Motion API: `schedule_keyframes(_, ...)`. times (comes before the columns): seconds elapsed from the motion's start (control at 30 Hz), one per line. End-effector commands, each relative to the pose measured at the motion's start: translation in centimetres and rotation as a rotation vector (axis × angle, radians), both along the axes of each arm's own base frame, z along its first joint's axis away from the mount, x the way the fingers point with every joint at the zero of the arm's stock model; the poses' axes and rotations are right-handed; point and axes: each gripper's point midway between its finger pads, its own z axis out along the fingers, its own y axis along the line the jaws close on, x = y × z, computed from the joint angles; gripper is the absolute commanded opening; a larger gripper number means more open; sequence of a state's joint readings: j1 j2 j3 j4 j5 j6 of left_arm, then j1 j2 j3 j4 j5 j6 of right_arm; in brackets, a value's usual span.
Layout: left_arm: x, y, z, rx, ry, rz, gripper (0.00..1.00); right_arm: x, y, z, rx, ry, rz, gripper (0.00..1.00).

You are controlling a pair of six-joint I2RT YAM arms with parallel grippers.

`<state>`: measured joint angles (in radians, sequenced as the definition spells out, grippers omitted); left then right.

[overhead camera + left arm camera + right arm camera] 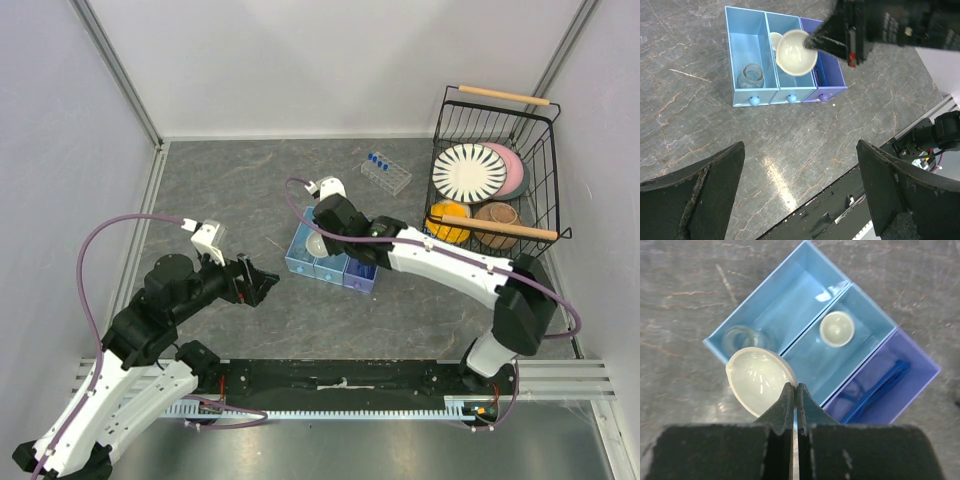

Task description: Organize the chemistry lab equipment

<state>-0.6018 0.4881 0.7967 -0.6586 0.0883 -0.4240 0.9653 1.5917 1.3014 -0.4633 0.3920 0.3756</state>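
My right gripper (795, 388) is shut on the rim of a white round dish (759, 380) and holds it above the blue three-compartment organizer (330, 268). A second white dish (837, 328) lies in the middle compartment. Blue plastic tweezers (880, 387) lie in the purple compartment. A small clear glass jar (740, 338) sits in the left compartment. The clear tube rack (386, 173) with blue-capped tubes (377, 158) stands behind the organizer. My left gripper (262, 285) is open and empty, left of the organizer, above bare table; the left wrist view shows the held dish (796, 52).
A black wire basket (548, 190) with plates and bowls stands at the right. Grey walls enclose the table on the left, back and right. A black strip and metal rail (340, 385) run along the near edge.
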Motion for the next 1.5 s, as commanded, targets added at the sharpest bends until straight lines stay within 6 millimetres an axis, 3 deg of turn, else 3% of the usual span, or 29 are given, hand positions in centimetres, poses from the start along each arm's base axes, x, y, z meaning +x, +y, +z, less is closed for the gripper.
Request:
schedule_keyframes(0.0, -0.4, 0.1, 1.6, -0.026, -0.035, -0.010, 1.00, 3.7, -0.1, 1.8, -0.088, -0.064, 0.089, 0.00)
schedule_keyframes(0.2, -0.1, -0.1, 1.0, -0.016, -0.031, -0.013, 1.00, 7.3, 0.9, 2.9, -0.107, -0.077, 0.187, 0.00)
schedule_keyframes(0.47, 0.1, -0.5, 0.4, -0.013, -0.025, -0.027, 1.00, 11.0, 1.1, 0.2, -0.147, -0.035, 0.320, 0.00)
schedule_keyframes(0.7, -0.1, -0.7, 0.4, -0.013, -0.023, -0.045, 1.00, 12.9, 0.8, -1.8, -0.129, 0.005, 0.411, 0.00)
schedule_keyframes(0.83, 0.0, -0.7, -0.1, -0.001, -0.020, -0.045, 1.00, 13.1, 1.1, -3.6, -0.139, 0.041, 0.453, 0.00)
schedule_keyframes(1.47, 0.6, -1.5, -0.6, 0.009, -0.018, -0.072, 1.00, 11.3, 2.9, -5.9, -0.174, 0.105, 0.557, 0.00)
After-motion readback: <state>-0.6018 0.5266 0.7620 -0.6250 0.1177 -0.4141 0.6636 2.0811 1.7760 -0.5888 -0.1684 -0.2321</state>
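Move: The white dish, already pinched by its rim in the right fingers, is bound for the free far end of the organizer's left blue compartment, about 13 cm ahead, 5 cm left and 14 cm below the right hand. The small cup stands 10 cm ahead, the glass jar 5 cm ahead and 9 cm left, the blue clamp 6 cm ahead and 7 cm right. From the idle left hand, that free end lies roughly 23 cm ahead and 9 cm right, well below. The white dish, still pinched by its rim, is carried quickly forward by the right hand, nearly level at first and then sinking about 6 cm, towards the far end of the left blue compartment. The wrist swings some 30 degrees counter-clockwise; having gone about 13 cm out, the hand eases back a little, fingers staying shut. ##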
